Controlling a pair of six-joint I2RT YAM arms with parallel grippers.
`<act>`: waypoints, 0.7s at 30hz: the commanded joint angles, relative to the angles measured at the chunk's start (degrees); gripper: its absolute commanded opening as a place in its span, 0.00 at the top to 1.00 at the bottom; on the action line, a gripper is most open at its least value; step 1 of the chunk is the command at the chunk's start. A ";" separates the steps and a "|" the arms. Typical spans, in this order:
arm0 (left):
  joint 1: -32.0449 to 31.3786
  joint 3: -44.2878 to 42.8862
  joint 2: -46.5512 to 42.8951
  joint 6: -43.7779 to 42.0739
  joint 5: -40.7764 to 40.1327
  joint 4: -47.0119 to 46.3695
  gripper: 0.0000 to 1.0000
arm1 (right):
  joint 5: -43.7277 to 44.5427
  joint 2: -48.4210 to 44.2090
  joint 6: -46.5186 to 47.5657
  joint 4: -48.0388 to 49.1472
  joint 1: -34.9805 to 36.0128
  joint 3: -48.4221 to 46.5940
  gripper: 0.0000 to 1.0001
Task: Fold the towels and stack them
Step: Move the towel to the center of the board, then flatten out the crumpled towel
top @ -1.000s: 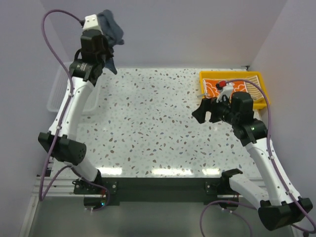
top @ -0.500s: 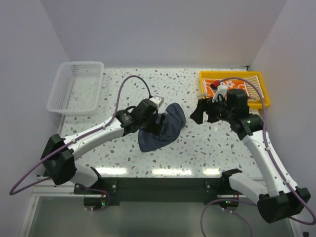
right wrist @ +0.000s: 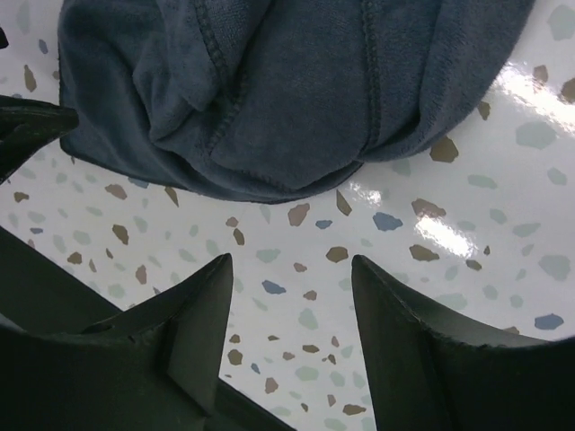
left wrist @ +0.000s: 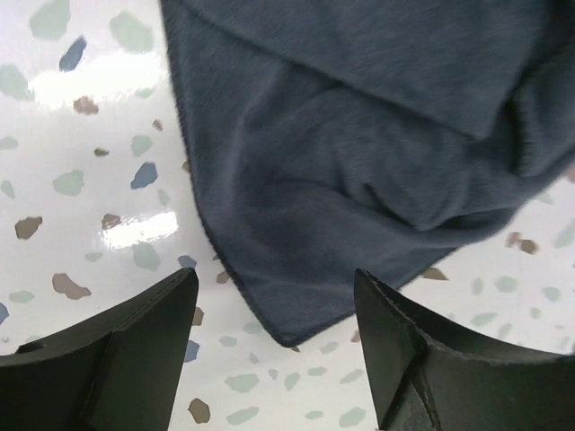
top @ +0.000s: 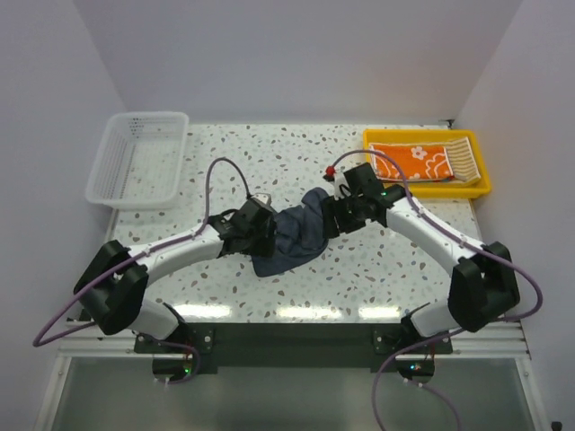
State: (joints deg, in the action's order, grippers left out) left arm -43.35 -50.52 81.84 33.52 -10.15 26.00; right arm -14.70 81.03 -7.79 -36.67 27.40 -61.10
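Observation:
A plain dark blue-grey towel (top: 298, 238) lies crumpled in a heap on the speckled table's middle. My left gripper (top: 272, 232) is at its left edge, open. In the left wrist view its jaws (left wrist: 271, 287) stand wide over a loose corner of the towel (left wrist: 359, 153), with nothing pinched. My right gripper (top: 335, 219) hovers at the heap's right side, open too. In the right wrist view bare table shows between its fingers (right wrist: 289, 265), and the bunched towel (right wrist: 287, 99) lies just ahead. An orange flower-print towel (top: 413, 163) and a striped towel (top: 461, 162) lie folded in the tray.
The yellow tray (top: 422, 135) sits at the back right corner. A white mesh basket (top: 139, 157) stands at the back left. Walls close the table in at the back and on both sides.
The left arm carried the dark towel from high at the back left down to the table's middle and let it go. The right arm swung left to the towel, its jaws narrowing somewhat.

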 commanded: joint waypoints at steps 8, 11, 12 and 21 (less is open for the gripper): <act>1.25 5.43 5.78 6.21 -1.19 -6.13 0.30 | 8.97 13.35 -0.20 7.66 10.56 -7.10 0.41; 1.25 6.22 7.10 6.56 -0.83 -6.84 0.33 | 12.22 16.42 -0.91 9.33 12.76 -7.37 0.38; 1.17 6.40 7.36 6.82 -0.92 -6.84 0.34 | 12.76 17.05 -1.26 10.20 13.12 -7.28 0.38; 0.82 8.42 9.83 7.71 -1.36 -7.80 0.78 | 18.56 19.35 -3.90 12.85 14.09 -4.64 0.74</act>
State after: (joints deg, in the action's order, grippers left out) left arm -42.17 -45.08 88.58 39.92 -13.06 19.05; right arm 0.30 101.69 -10.24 -26.52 41.36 -65.98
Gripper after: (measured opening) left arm 0.274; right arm 0.294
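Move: The crumpled blue towel lies between my hands. From my left hand its middle is about 7 cm to the right, 5 cm ahead and 6 cm below, its left edge almost straight beneath. From my right hand its middle is about 11 cm to the left, 2 cm ahead and 11 cm down. The yellow tray stands some 22 cm right of my right hand and 21 cm ahead; the empty white basket some 29 cm left of my left hand and 23 cm ahead. I bring my right hand down about 8 cm while sweeping it 7 cm left over the towel's right part, its left side dipping a little, then close the fingers on a fold by the seam. My left hand sinks about 5 cm, easing slightly left, and narrows its fingers onto the towel's left edge just above the near corner. ##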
